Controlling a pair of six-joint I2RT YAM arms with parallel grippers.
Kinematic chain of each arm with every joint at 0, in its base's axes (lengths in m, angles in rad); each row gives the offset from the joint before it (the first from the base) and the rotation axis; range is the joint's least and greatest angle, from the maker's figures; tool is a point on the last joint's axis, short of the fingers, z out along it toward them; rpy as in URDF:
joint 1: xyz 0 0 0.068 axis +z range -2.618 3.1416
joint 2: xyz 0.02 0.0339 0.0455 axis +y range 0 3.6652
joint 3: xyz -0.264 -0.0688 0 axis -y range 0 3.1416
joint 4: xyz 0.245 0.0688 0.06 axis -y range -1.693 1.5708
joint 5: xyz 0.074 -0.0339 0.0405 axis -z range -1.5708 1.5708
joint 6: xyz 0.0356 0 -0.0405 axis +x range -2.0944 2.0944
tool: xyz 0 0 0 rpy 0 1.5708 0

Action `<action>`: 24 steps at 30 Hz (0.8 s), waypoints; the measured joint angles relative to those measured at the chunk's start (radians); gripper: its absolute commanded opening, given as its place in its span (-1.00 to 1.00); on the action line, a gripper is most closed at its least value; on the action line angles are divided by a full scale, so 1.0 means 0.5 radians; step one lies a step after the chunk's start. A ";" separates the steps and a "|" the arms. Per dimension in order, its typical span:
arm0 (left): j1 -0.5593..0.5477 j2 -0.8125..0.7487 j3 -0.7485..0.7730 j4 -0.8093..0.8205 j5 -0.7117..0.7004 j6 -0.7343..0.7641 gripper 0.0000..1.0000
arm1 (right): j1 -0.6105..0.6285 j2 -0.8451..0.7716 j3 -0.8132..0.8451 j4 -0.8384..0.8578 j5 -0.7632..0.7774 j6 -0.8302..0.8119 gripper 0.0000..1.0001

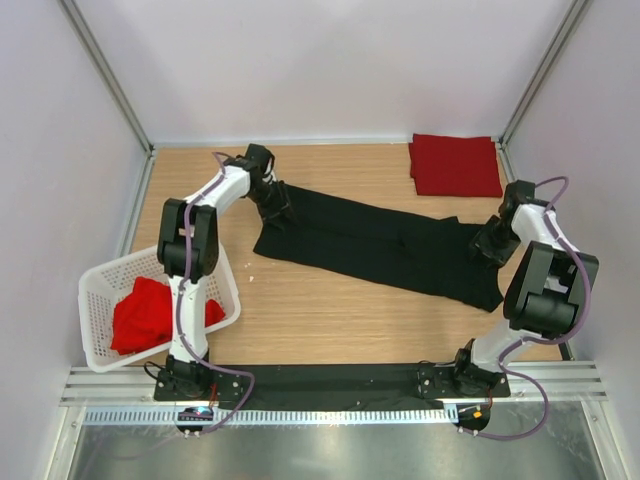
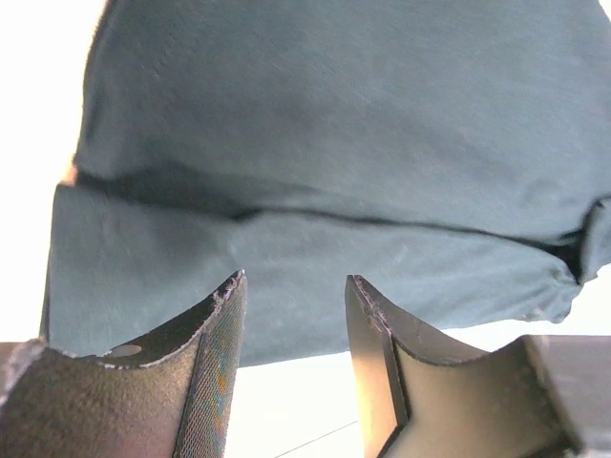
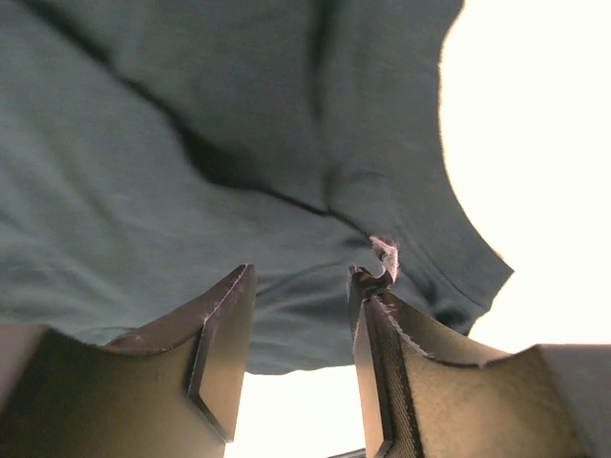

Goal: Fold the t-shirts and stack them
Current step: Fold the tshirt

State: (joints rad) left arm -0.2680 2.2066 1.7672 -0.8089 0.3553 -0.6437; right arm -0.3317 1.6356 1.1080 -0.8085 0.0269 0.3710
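Observation:
A black t-shirt [image 1: 375, 245] lies on the wooden table as a long strip running from back left to front right. My left gripper [image 1: 274, 207] is at the strip's left end, and in the left wrist view this gripper [image 2: 291, 281] is open, the dark cloth [image 2: 334, 162] lying just beyond its tips. My right gripper [image 1: 489, 244] is at the strip's right end and stands open [image 3: 301, 272] over the cloth's edge [image 3: 239, 191], nothing between its fingers. A folded red t-shirt [image 1: 455, 165] rests at the back right. Another red t-shirt [image 1: 148, 314] lies crumpled in the basket.
A white lattice basket [image 1: 104, 288] sits at the table's left front edge beside the left arm. Pale walls with metal posts close in the table on three sides. Bare wood [image 1: 330, 305] shows in front of the black shirt.

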 measured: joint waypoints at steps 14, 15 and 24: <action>-0.049 -0.175 -0.169 0.016 0.025 -0.006 -0.06 | 0.098 0.233 0.235 0.091 -0.165 -0.066 -0.10; -0.049 -0.175 -0.178 0.015 0.026 -0.007 -0.06 | 0.098 0.239 0.269 0.097 -0.166 -0.065 -0.09; -0.053 -0.175 -0.216 0.024 0.055 -0.007 -0.06 | 0.117 0.474 0.659 0.265 -0.278 -0.068 -0.06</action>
State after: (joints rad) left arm -0.2943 2.1193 1.6592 -0.7967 0.3828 -0.6472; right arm -0.2729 1.8725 1.4376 -0.6762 -0.1120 0.3370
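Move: My right hand hangs open about 4 cm over the black t-shirt's right end. The shirt's far edge there is some 13 cm ahead, with its small peak 6 cm left and 14 cm ahead; the red stack's middle is roughly 30 cm ahead, 10 cm left. From my left hand, 3 cm above the cloth, the left end's near edge is about 10 cm back, and that far edge about 65 cm right, level. I sweep my open right hand forward about 13 cm above the shirt, towards its far edge and the red stack. A small leftward drift and dip come first, then a climb of some 3 cm, the fingers swinging about 15 degrees forward. My left hand, still open, lifts nearly 3 cm, then sinks partway while drawing back 3 cm towards the near edge. ##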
